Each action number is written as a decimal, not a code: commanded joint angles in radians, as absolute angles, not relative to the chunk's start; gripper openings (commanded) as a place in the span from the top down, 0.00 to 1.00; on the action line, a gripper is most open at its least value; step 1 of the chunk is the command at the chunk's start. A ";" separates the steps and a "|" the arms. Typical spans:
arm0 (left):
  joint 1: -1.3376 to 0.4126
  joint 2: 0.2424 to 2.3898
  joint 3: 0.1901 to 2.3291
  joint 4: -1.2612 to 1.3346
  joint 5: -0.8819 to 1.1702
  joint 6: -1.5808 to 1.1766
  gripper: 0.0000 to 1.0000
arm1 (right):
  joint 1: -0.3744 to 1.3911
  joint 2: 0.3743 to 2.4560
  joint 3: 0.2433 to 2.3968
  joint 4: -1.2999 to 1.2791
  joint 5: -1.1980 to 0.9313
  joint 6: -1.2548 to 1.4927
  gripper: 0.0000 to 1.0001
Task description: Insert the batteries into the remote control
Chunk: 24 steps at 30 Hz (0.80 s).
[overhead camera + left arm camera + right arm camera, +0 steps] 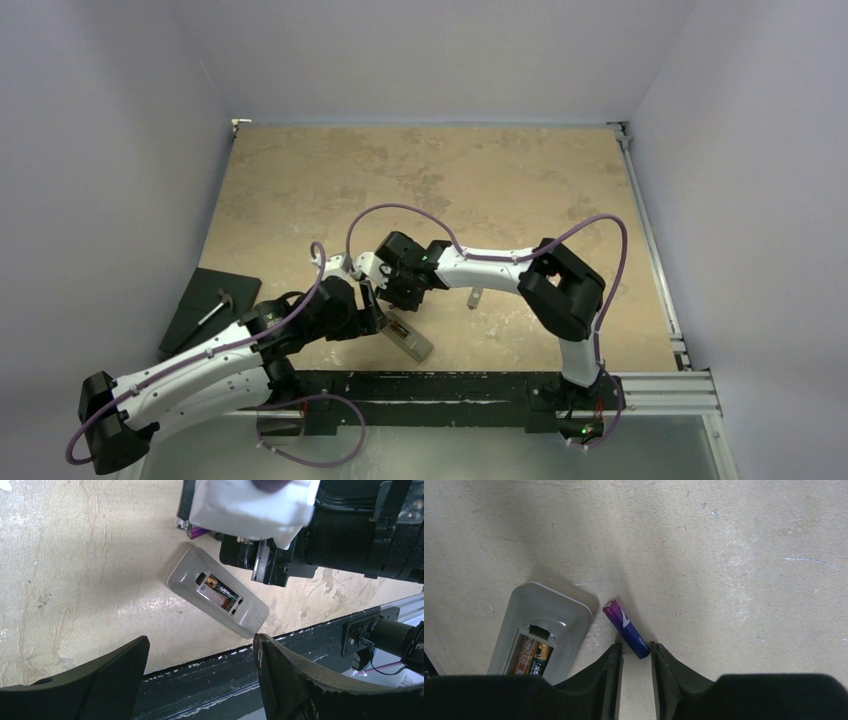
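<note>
The remote control point(215, 592) lies grey back up near the table's front edge, its battery recess uncovered. A dark brown battery point(221, 591) with a gold end sits in that recess. A purple-blue battery point(626, 628) lies on the table just beside the remote control point(541, 630), at its end. My right gripper point(635, 645) is low over the table, its jaws narrowly apart around the purple-blue battery's near end. My left gripper point(200, 640) stands wide open with nothing in it, just short of the remote's near end.
A small flat grey cover piece point(474, 297) lies right of the arms' wrists. A black pad point(210, 305) with a thin tool on it sits at the table's left edge. A black rail point(450, 385) runs along the front edge.
</note>
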<state>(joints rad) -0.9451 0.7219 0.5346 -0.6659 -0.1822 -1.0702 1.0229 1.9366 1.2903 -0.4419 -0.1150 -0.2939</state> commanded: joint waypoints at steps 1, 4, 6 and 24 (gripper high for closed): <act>-0.950 0.728 0.547 -0.633 -0.175 -1.050 0.24 | 1.026 1.971 1.276 -0.452 -0.075 -0.258 0.69; -0.950 0.732 0.551 -0.633 -0.176 -1.047 0.24 | 1.026 1.969 1.267 -0.460 -0.065 -0.240 0.81; -0.950 0.735 0.549 -0.631 -0.178 -1.047 0.24 | 1.026 1.959 1.254 -0.458 -0.063 -0.220 0.95; -0.948 0.763 0.532 -0.596 -0.211 -1.032 0.24 | 1.026 1.700 1.124 -0.473 -0.015 -0.008 1.00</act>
<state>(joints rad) -0.9451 0.7555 0.5343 -0.6437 -0.1875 -1.0554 1.0275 1.7920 1.1351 -0.4282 -0.0502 -0.0772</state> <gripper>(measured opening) 0.759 0.039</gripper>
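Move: The purple-blue battery lies between the right fingers, its middle about 1 cm left of the hand point and at fingertip level. The remote control, lying with its battery bay open, is roughly 8 cm back and 1 cm right of the right hand, at about table height; the loose battery cover sits some 18 cm to the right and 1 cm farther out. From the left hand the battery is about 8 cm ahead, 5 cm right and 8 cm below. Shut the half-closed right gripper on the blue end of the battery and pinch it, staying nearly in place until the fingers have closed. Then, keeping hold, draw the battery away to the right about 3 cm and back some 2 cm, picking up speed and starting to rise by barely 1 cm, while the hand turns some 10 degrees clockwise. ##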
